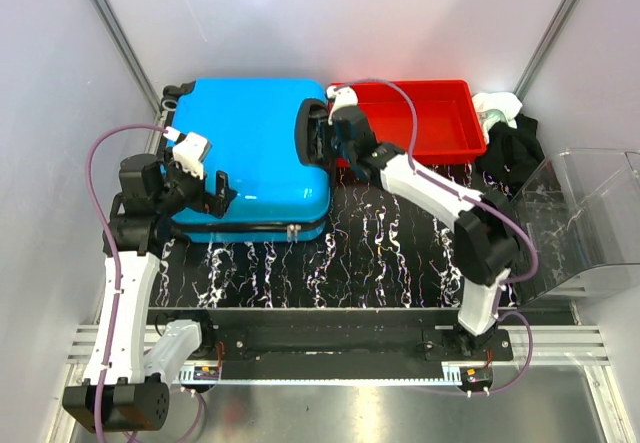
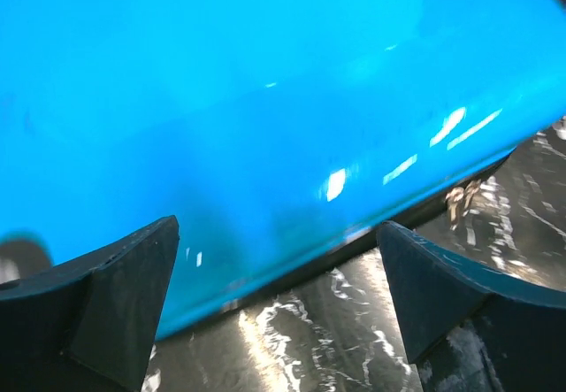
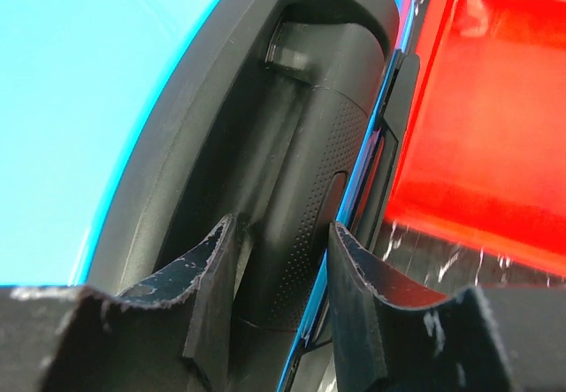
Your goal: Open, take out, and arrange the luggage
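Observation:
The luggage is a bright blue hard-shell suitcase lying flat and closed at the back left of the table. Its shell fills the left wrist view. My left gripper hovers over the case's front-left edge, open wide, with nothing between the fingers. My right gripper is at the case's right side. Its fingers sit on either side of the black textured side handle and are shut on it.
A red tray stands right of the case, close behind the right gripper. Black cloth and a white item lie beyond it. A clear plastic bin stands at the far right. The tabletop is black marble-patterned.

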`<action>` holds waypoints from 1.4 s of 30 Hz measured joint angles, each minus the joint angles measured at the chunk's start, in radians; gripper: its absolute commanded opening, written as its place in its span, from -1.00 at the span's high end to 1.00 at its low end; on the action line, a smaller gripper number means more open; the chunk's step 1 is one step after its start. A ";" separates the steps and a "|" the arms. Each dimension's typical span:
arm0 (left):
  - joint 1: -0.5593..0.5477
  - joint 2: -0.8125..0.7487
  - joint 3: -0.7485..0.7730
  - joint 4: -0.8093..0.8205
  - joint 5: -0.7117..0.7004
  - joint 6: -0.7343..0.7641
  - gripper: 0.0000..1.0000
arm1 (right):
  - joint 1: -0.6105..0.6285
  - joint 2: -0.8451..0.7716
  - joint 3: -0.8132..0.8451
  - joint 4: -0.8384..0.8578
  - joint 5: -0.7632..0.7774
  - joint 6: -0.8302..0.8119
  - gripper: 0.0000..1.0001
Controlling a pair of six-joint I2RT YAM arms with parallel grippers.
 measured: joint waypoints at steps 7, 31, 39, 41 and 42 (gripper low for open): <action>-0.003 0.010 0.006 -0.018 0.151 -0.004 -0.86 | 0.063 -0.163 -0.221 0.075 0.040 0.059 1.00; -0.074 0.043 0.034 -0.019 0.108 0.014 -0.90 | 0.394 -0.586 -0.314 -0.436 0.320 0.016 -0.24; -0.074 0.033 0.034 -0.018 0.090 0.014 -0.91 | 0.734 -0.389 -0.272 -0.633 0.532 0.179 -0.36; -0.074 0.025 0.034 -0.018 0.088 0.014 -0.92 | 0.776 -0.322 -0.269 -0.663 0.565 0.261 -0.36; -0.074 0.021 0.034 -0.017 0.086 0.014 -0.92 | 0.792 -0.290 -0.267 -0.671 0.574 0.302 -0.37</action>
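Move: My right hand still grips the suitcase handle. The zipper pulls on the suitcase's near side, which it reaches for next, lie roughly 22 cm back, some 5 cm to its left and about 9 cm lower. The suitcase's middle is about 14 cm left and 3 cm back of it; the red bin's middle is around 20 cm right and 9 cm farther out. From my left hand the pulls are about 14 cm right, 4 cm back and 14 cm below. With my right fingers still clamped on the handle, I drag the suitcase about 9 cm back towards me, then open and let go. I lift that hand some 5 cm while swinging it back and right, then bring it farther back, curving left and down towards the zipper pulls, rolling about 30 degrees, left side down. My open left hand shifts about 3 cm right above the suitcase, turning slightly clockwise. ##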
